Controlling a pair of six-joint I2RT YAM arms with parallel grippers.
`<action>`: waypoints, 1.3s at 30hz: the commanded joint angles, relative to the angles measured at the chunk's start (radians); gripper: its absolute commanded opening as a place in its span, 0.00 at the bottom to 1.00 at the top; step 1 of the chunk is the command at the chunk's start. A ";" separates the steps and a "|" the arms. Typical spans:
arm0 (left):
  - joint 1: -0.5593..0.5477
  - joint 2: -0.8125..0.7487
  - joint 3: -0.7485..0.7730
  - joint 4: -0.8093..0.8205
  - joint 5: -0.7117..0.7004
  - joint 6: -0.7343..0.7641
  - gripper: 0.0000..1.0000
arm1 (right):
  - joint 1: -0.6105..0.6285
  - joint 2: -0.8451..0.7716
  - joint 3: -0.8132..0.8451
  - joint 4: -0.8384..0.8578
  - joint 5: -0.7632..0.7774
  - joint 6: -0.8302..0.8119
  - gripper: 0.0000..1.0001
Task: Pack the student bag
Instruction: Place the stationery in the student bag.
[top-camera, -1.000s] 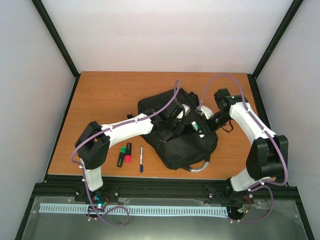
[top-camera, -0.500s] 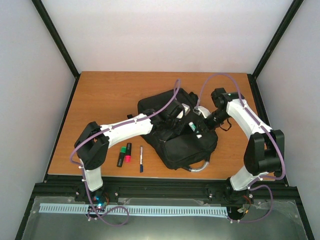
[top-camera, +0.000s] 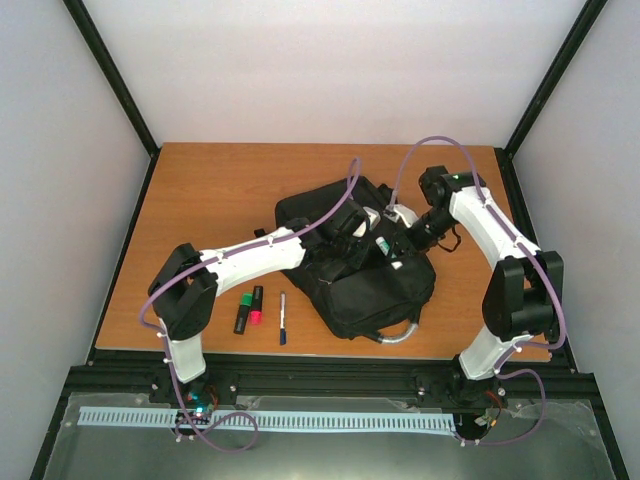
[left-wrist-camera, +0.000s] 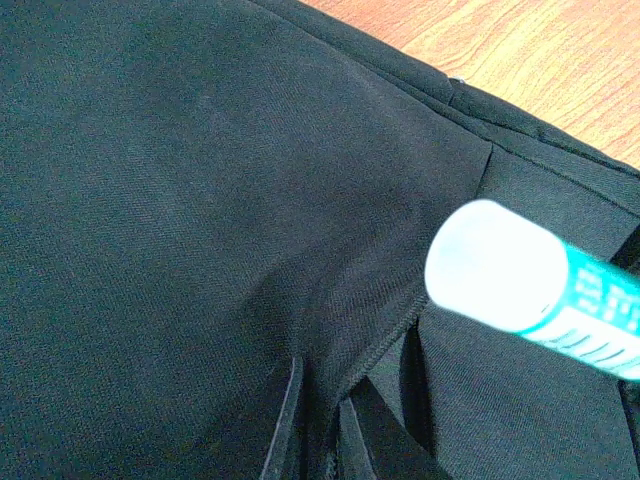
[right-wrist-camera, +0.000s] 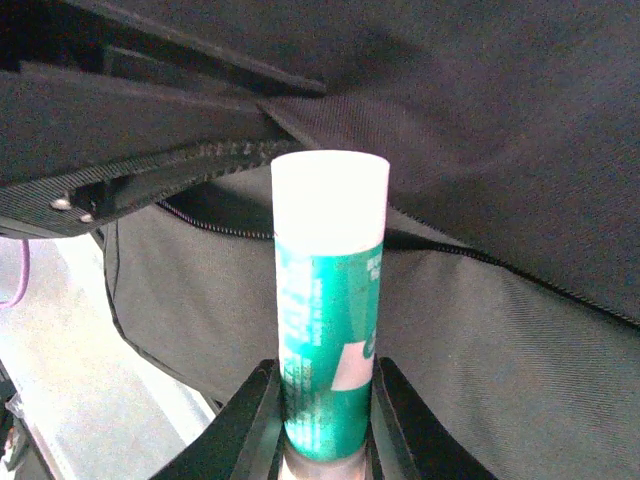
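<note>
The black student bag (top-camera: 370, 290) lies across the middle of the table. My left gripper (top-camera: 345, 232) rests on top of it. In the left wrist view it (left-wrist-camera: 322, 410) is shut on a fold of the bag's fabric (left-wrist-camera: 180, 200) at a seam, holding the edge up. My right gripper (right-wrist-camera: 325, 400) is shut on a green and white glue stick (right-wrist-camera: 328, 300). The stick's white cap points at a zipped opening of the bag (right-wrist-camera: 500, 120). The same stick (left-wrist-camera: 520, 275) shows at the right of the left wrist view and from above (top-camera: 383, 247).
Left of the bag lie a green highlighter (top-camera: 243, 311), a pink highlighter (top-camera: 257, 305) and a thin pen (top-camera: 283, 318). A grey curved handle (top-camera: 395, 337) sticks out at the bag's near side. Bare wooden table (top-camera: 210, 190) lies behind and left.
My right arm has swung left and away from the base, carrying the glue stick closer to the bag's opening. The left arm has held still.
</note>
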 joint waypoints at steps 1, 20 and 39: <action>0.000 -0.070 0.012 0.030 -0.034 -0.006 0.10 | 0.025 -0.006 -0.030 0.003 0.015 -0.002 0.03; 0.065 -0.116 -0.025 0.083 0.005 -0.050 0.10 | 0.079 0.101 -0.089 0.081 -0.030 0.031 0.03; 0.064 -0.113 -0.025 0.079 0.014 -0.047 0.10 | 0.081 -0.058 -0.197 0.254 0.150 0.077 0.46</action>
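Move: The right hand holds the glue stick over the bag. The bag's opening, where the stick is headed, lies roughly 2 cm back and 3 cm to its left, some 7 cm below; the flap edge in the left fingers is about 3 cm ahead, 7 cm left and 2 cm below. The bag handle is about 17 cm straight back and 13 cm down. From the left hand, the opening is some 4 cm back, 4 cm right and 5 cm below. Still pinching the flap edge, the left hand draws it about 3 cm up, left and a little forward, then holds. The right hand lowers the glue stick about 5 cm into the opening, easing back 2 cm on the way and forward again near the bottom, then spreads its fingers and lets go. ##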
